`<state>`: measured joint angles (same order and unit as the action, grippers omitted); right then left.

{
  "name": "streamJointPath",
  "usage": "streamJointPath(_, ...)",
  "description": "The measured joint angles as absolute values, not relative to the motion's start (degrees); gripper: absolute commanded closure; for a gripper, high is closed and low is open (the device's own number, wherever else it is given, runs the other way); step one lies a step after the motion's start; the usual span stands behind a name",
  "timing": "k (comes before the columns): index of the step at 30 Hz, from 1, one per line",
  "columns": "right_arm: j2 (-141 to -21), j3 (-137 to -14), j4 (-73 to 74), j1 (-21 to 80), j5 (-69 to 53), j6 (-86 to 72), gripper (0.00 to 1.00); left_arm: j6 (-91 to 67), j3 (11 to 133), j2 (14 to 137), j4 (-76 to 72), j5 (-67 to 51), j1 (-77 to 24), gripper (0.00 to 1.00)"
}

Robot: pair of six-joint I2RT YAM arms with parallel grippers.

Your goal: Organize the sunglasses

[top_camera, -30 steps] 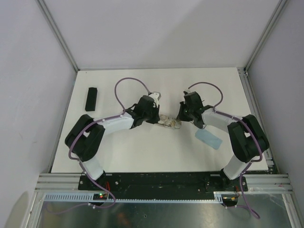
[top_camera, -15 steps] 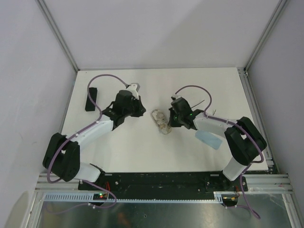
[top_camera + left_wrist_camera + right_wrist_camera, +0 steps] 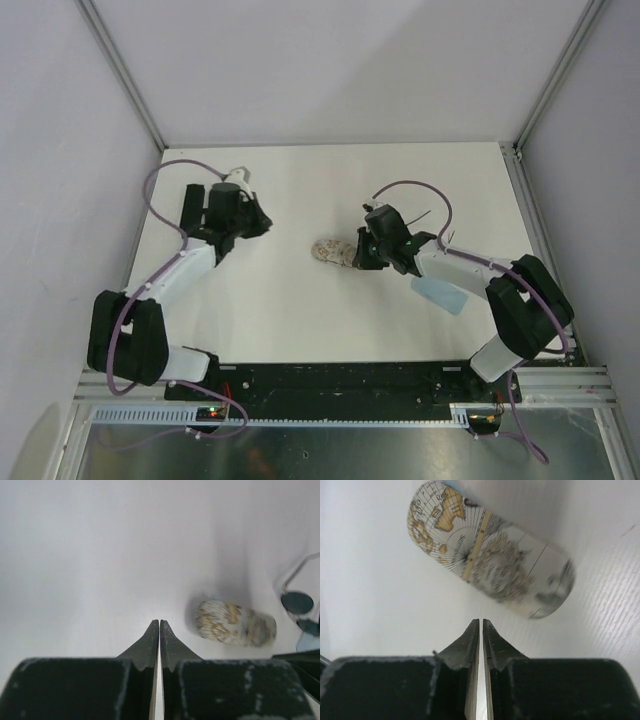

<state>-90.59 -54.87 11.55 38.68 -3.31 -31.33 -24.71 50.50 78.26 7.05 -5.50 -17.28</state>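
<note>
The wire-framed sunglasses (image 3: pixel 298 601) with dark rounded lenses lie at the right edge of the left wrist view, partly cut off. They sit to the right of the beige patterned case (image 3: pixel 235 622). That case (image 3: pixel 331 251) lies closed on its side on the white table (image 3: pixel 300 320). My right gripper (image 3: pixel 358 252) sits just right of it, shut and empty; the right wrist view shows the case (image 3: pixel 490 550) a little beyond the fingertips (image 3: pixel 473 630). My left gripper (image 3: pixel 262 225) is far to the left, shut with nothing in it (image 3: pixel 159 622).
A black oblong case (image 3: pixel 190 207) lies at the table's far left, just behind my left wrist. A pale blue cloth (image 3: pixel 440 294) lies under my right forearm. Metal frame posts and grey walls close in the table's sides and back.
My left gripper has pulled away from the beige case and swung left, up to the black case. The beige case now lies shut, turned crosswise, with my right gripper beside it.
</note>
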Motion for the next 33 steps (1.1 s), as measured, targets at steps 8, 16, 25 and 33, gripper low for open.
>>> streamJointPath(8, -95.2, -54.87, 9.04, 35.9, -6.63, -31.05, 0.9, -28.12, 57.76, 79.9, 8.08, -9.04, -0.89, 0.78)
streamJointPath(16, -96.97, -54.87, 6.52, 35.4, -9.37, -30.92, 0.82, -30.17, 70.46, 88.47, 9.3, -12.62, 10.7, 0.14)
streamJointPath(25, -96.86, -57.49, 9.23, 35.4, -9.91, -25.26, 0.67, -22.48, 86.8, 103.53, 17.1, -7.55, 12.03, 0.0)
streamJointPath(33, -94.04, -58.11, 9.93, 31.99, -13.67, -22.81, 0.58, -12.71, 88.88, 116.2, 22.15, -0.12, 12.01, 0.0)
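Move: Off to the left hand's left lies the black case, some 26 cm away, about 16 cm ahead and 12 cm below; the patterned case is about 18 cm to this hand's right, 2 cm ahead. From the right hand the patterned case lies some 9 cm ahead, 8 cm left and 5 cm below, with the wire sunglasses 11 cm ahead and 18 cm right, and the blue cloth 5 cm back and 21 cm right. Swinging left about 25 cm and forward some 14, the left hand arcs up 8 cm and then sinks steeply to hang open just above the black case, turning some 25 degrees counter-clockwise, tipping down, its fingers going from nearly shut to wide. By the patterned case the right hand dips 3 cm, then rises and edges forward, opening partway. ##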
